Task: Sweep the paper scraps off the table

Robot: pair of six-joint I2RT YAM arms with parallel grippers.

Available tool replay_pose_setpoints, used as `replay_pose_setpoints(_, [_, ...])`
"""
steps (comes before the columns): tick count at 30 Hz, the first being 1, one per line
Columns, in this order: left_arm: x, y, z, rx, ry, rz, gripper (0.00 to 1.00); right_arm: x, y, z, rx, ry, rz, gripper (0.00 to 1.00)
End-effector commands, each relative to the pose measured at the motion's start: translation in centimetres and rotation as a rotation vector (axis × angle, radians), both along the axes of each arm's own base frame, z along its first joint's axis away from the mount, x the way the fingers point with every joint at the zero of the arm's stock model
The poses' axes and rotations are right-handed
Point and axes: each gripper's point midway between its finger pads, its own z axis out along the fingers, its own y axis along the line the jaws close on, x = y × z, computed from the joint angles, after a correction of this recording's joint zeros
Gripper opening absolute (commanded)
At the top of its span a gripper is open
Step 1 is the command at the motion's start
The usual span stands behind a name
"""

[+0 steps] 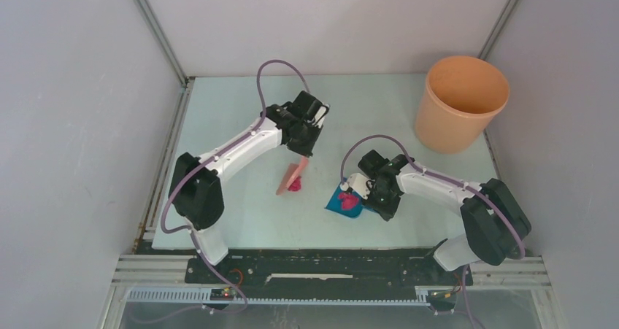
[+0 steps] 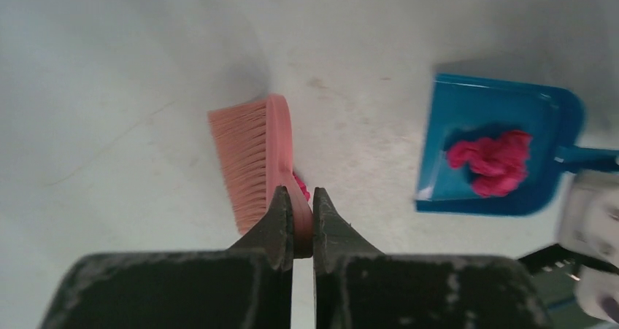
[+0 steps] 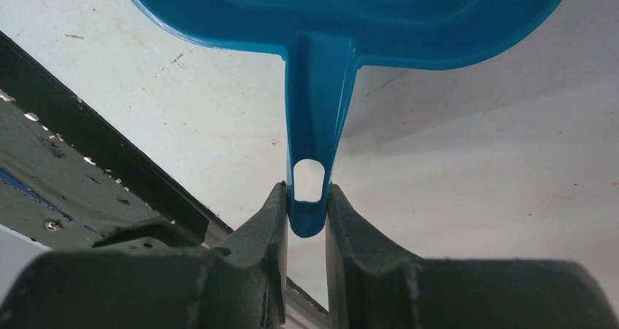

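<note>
My left gripper (image 2: 298,211) is shut on the handle of the pink hand brush (image 2: 252,157), whose bristles rest on the pale green table (image 1: 241,103). One magenta paper scrap (image 1: 295,185) lies against the brush's right side; the brush partly hides this scrap (image 2: 301,188) in the left wrist view. To the right, my right gripper (image 3: 307,205) is shut on the handle of the blue dustpan (image 3: 321,110). The dustpan (image 2: 504,125) lies on the table and holds a magenta clump of paper scraps (image 2: 493,161). The same dustpan (image 1: 343,203) sits near the table's front.
An orange bucket (image 1: 460,103) stands at the back right of the table. Grey walls enclose the left, back and right sides. A black rail (image 1: 321,263) runs along the near edge by the arm bases.
</note>
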Motion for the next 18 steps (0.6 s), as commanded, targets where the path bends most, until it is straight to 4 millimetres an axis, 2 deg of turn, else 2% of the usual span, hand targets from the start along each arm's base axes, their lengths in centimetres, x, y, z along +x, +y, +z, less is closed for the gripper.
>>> replay_pose_setpoints(1, [-3.8, -7.2, 1.7, -0.38, 0.121, -0.075, 0.0, 0.8, 1.1, 0.7, 0.034, -0.024, -0.014, 0.0])
replay_pose_setpoints(5, [-4.6, -8.8, 3.1, -0.487, 0.126, -0.077, 0.0, 0.7, 1.1, 0.9, 0.049, -0.019, -0.022, 0.0])
replay_pose_setpoints(9, [-5.0, -9.5, 4.5, -0.535, 0.124, -0.081, 0.0, 0.5, 1.1, 1.1, 0.057, -0.021, -0.023, 0.0])
replay_pose_setpoints(18, [-4.6, -9.3, 6.2, -0.558, 0.071, -0.063, 0.0, 0.0, 0.2, 0.9, 0.066, -0.026, -0.039, 0.0])
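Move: The left hand holds the brush; the dustpan's middle lies about 11 cm to its right, 6 cm back and 12 cm below, with pink scraps already in it. One loose pink scrap is some 4 cm to the left of the hand, about level fore-and-aft, on the pan side of the bristles. From the right hand, which grips the pan's handle, the pan's middle is about 12 cm left and 6 cm ahead, the loose scrap roughly 26 cm left and 11 cm ahead. The left hand keeps its grip on the brush and sweeps to the right, some 8 cm, while drawing back about 4 cm, pushing the loose pink scrap along the table and in over the dustpan's open edge. After a level start it rises about 3 cm and tilts some 25 degrees so the fingertips and brush swing rightward, easing off over the pan as the right hand holds the pan's handle still. ##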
